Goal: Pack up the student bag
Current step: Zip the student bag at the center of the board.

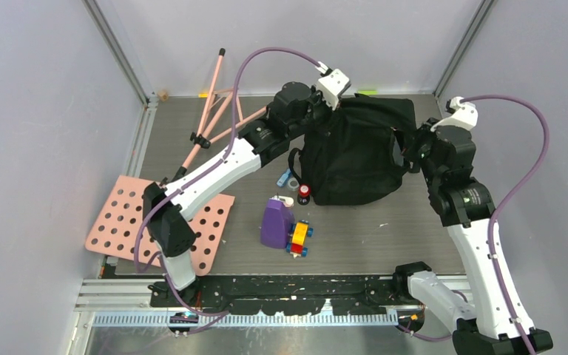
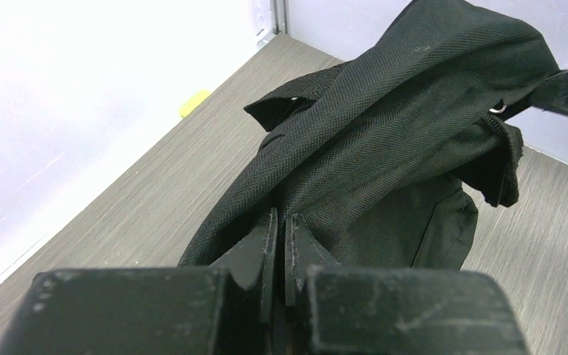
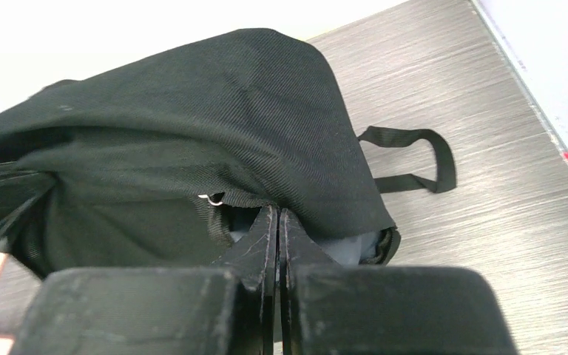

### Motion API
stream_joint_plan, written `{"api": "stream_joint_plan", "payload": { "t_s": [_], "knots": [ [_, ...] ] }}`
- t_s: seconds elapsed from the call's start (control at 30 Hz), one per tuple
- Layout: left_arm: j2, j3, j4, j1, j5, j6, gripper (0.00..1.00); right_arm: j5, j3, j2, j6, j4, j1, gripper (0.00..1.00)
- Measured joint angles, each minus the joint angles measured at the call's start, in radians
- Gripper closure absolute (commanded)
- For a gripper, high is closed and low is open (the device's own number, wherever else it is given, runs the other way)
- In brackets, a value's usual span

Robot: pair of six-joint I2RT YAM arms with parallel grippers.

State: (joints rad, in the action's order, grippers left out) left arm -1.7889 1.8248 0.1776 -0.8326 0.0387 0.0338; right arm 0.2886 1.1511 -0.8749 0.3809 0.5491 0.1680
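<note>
The student bag (image 1: 359, 151) is a large floppy black fabric backpack standing at the back middle of the table. My left gripper (image 1: 330, 106) is at its upper left corner. In the left wrist view that gripper (image 2: 281, 216) is shut, pinching a fold of the bag's fabric (image 2: 384, 111). My right gripper (image 1: 408, 144) holds the bag's right side. In the right wrist view it (image 3: 277, 209) is shut on the bag's (image 3: 192, 111) rim beside a metal zipper ring (image 3: 213, 198), with pale lining showing inside. Between the two grips the top is lifted and stretched.
In front of the bag stand a purple bottle-like container (image 1: 276, 223), a red, yellow and blue block toy (image 1: 300, 239), a small red-capped bottle (image 1: 304, 194) and a small blue item (image 1: 285, 180). A pink perforated board (image 1: 159, 222) and pink rods (image 1: 211, 118) lie left. A strap loop (image 3: 421, 159) trails out.
</note>
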Motion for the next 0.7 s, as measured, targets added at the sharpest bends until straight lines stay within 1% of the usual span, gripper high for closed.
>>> {"api": "stream_joint_plan", "payload": {
  "t_s": [0.23, 0.3, 0.33, 0.37, 0.4, 0.47, 0.6, 0.67, 0.7],
  "knots": [
    [0.007, -0.009, -0.021, 0.018, 0.05, -0.011, 1.0, -0.065, 0.103, 0.025, 0.014, 0.089, -0.014, 0.99],
    [0.014, -0.016, -0.023, 0.023, 0.048, -0.015, 1.0, -0.042, 0.105, 0.045, -0.005, 0.107, -0.025, 0.91],
    [0.018, -0.023, -0.024, 0.032, 0.051, -0.021, 1.0, -0.026, 0.104, 0.058, -0.011, 0.119, -0.037, 0.79],
    [0.022, -0.027, -0.027, 0.047, 0.07, -0.034, 1.0, -0.023, 0.093, 0.077, -0.014, 0.121, -0.05, 0.73],
    [0.024, -0.029, -0.029, 0.058, 0.087, -0.047, 1.0, -0.023, 0.077, 0.097, -0.023, 0.122, -0.05, 0.64],
    [0.026, -0.032, -0.029, 0.081, 0.1, -0.071, 1.0, -0.006, 0.043, 0.134, -0.035, 0.12, -0.06, 0.55],
    [0.026, -0.04, -0.032, 0.117, 0.124, -0.114, 1.0, -0.018, -0.042, 0.209, -0.047, 0.126, -0.076, 0.49],
    [0.028, -0.046, -0.032, 0.121, 0.13, -0.128, 1.0, -0.037, -0.076, 0.231, -0.049, 0.127, -0.076, 0.43],
    [0.031, -0.048, -0.032, 0.121, 0.13, -0.131, 1.0, -0.046, -0.087, 0.237, -0.051, 0.129, -0.076, 0.39]
  ]
}}
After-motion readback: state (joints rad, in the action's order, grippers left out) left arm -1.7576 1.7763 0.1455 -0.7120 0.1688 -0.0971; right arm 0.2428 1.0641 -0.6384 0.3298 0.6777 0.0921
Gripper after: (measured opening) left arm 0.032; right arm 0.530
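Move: The zipper pull is already in the right fingers by its tab, its ring about 4 cm to their left; the zip's right end lies about 4 cm ahead and 5 cm to the right, a few centimetres lower. The bag's middle hangs some 12 cm left of the right hand, 3 cm ahead and 15 cm below. From the left hand, shut on the bag's upper left part, that zip end is some 25 cm right and 3 cm back. The pull's tab is let go: the right hand first draws up and back about 3 cm with fingers shut, then opens them to about half while backing away from the bag and sinking, ending some 6 cm back and 2 cm right. The left hand keeps its pinch on the bag, carrying that side about 3 cm left and a little forward with a slight turn. ##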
